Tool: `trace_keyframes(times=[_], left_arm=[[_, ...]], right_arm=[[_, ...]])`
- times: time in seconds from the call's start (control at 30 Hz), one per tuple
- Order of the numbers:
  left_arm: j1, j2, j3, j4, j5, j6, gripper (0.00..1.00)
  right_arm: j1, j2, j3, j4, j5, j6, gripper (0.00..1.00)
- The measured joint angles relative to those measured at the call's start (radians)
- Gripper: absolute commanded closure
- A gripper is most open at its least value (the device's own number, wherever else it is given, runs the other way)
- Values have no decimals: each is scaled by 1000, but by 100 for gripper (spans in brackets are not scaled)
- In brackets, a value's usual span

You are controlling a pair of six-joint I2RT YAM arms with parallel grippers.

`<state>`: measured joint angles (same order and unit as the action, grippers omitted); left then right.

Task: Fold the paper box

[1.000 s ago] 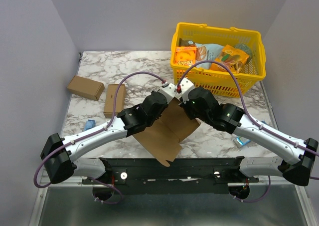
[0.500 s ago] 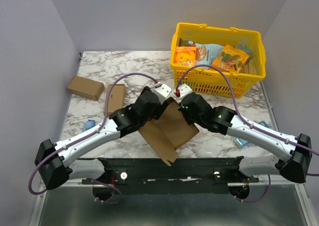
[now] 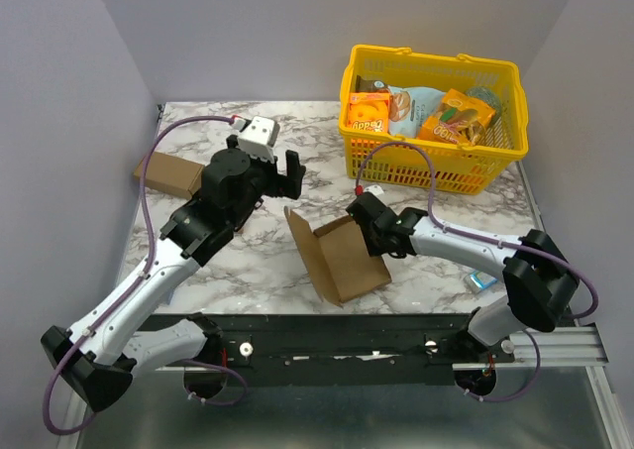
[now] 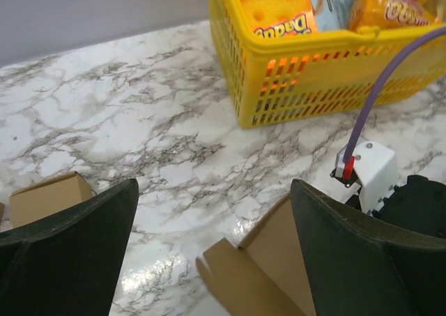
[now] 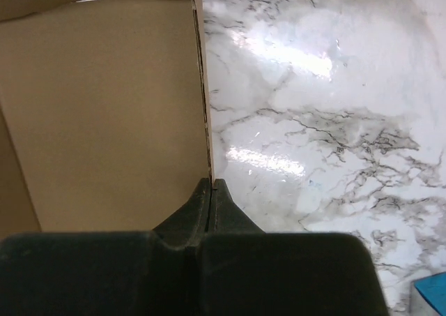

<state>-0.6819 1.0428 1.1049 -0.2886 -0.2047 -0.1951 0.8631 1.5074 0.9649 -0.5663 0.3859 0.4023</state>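
Note:
The paper box (image 3: pixel 342 261) is a brown cardboard blank lying on the marble table (image 3: pixel 436 271) at centre front. Its left panel stands up and a flap rises at the back. My right gripper (image 3: pixel 372 233) is low at the box's back right and shut on the thin edge of a cardboard panel. In the right wrist view that panel (image 5: pixel 104 107) fills the left, and the gripper (image 5: pixel 210 185) pinches its edge. My left gripper (image 3: pixel 285 176) is open and empty, raised above and behind the box's left end. The left wrist view shows its gripper (image 4: pixel 214 190) over the box (image 4: pixel 279 260).
A yellow basket (image 3: pixel 436 167) full of packets stands at the back right, also in the left wrist view (image 4: pixel 313 100). A small cardboard box (image 3: pixel 163 171) lies back left, partly behind my left arm, and shows in the left wrist view (image 4: pixel 45 197). A blue packet (image 3: pixel 482 281) lies front right.
My left gripper has left the box, lifted and swung back to the left, open. My right arm has dropped low with the box, which now lies flatter with its left panel standing.

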Motion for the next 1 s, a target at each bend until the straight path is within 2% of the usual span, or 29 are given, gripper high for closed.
trace_keyframes(times=[0.07, 0.17, 0.2, 0.27, 0.3, 0.4, 0.53, 0.63, 0.77, 1.0], left_arm=[[31, -34, -2, -3, 4, -39, 1], [61, -100, -45, -10, 6, -96, 1], [71, -124, -76, -14, 5, -118, 1], [95, -162, -143, -26, 5, -161, 1], [115, -179, -190, -35, 5, -185, 1], [160, -192, -319, -45, 13, -253, 1], [183, -163, -467, -42, 36, -317, 2], [183, -113, -525, -28, 59, -343, 5], [180, 11, -506, 11, 107, -348, 5], [164, 233, -467, 143, 200, -348, 5]], right_arm=[[-38, 14, -17, 19, -11, 48, 99], [-106, 14, -60, 65, -39, 122, 84], [-126, 13, -74, 84, -48, 142, 69], [-150, 11, -95, 102, -68, 176, 49], [-151, 9, -100, 108, -78, 188, 36], [-151, -12, -109, 124, -108, 208, 22], [-153, -99, -121, 126, -114, 218, 22], [-184, -187, -138, 126, -114, 218, 23], [-233, -233, -164, 114, -74, 210, 24], [-243, -179, -191, 27, 18, 218, 25]])
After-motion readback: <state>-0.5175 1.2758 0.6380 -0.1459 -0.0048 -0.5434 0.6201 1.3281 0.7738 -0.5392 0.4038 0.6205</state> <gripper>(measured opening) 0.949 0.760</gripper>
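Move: At the right hand, its shut fingers hold the box's right wall; the tray's middle lies about 5 cm left, 2 cm back and a little below, and the standing lid some 13 cm left and 1 cm back. The yellow basket stands roughly 26 cm ahead and 13 cm right. From the high left hand, that lid is about 7 cm back, 3 cm right and 26 cm down; a small brown box lies some 16 cm left, 5 cm ahead and 28 cm below. Swinging the still-pinched wall clockwise and down about 3 cm, the right hand then opens, lets go, hops up and travels right, sinking again to the wall's outer side, some 8 cm right in all. The open left hand drops about 25 cm towards the lid, bowing left and then back right, its fingers tipping down nearly 40 degrees, to stop left of the lid. ##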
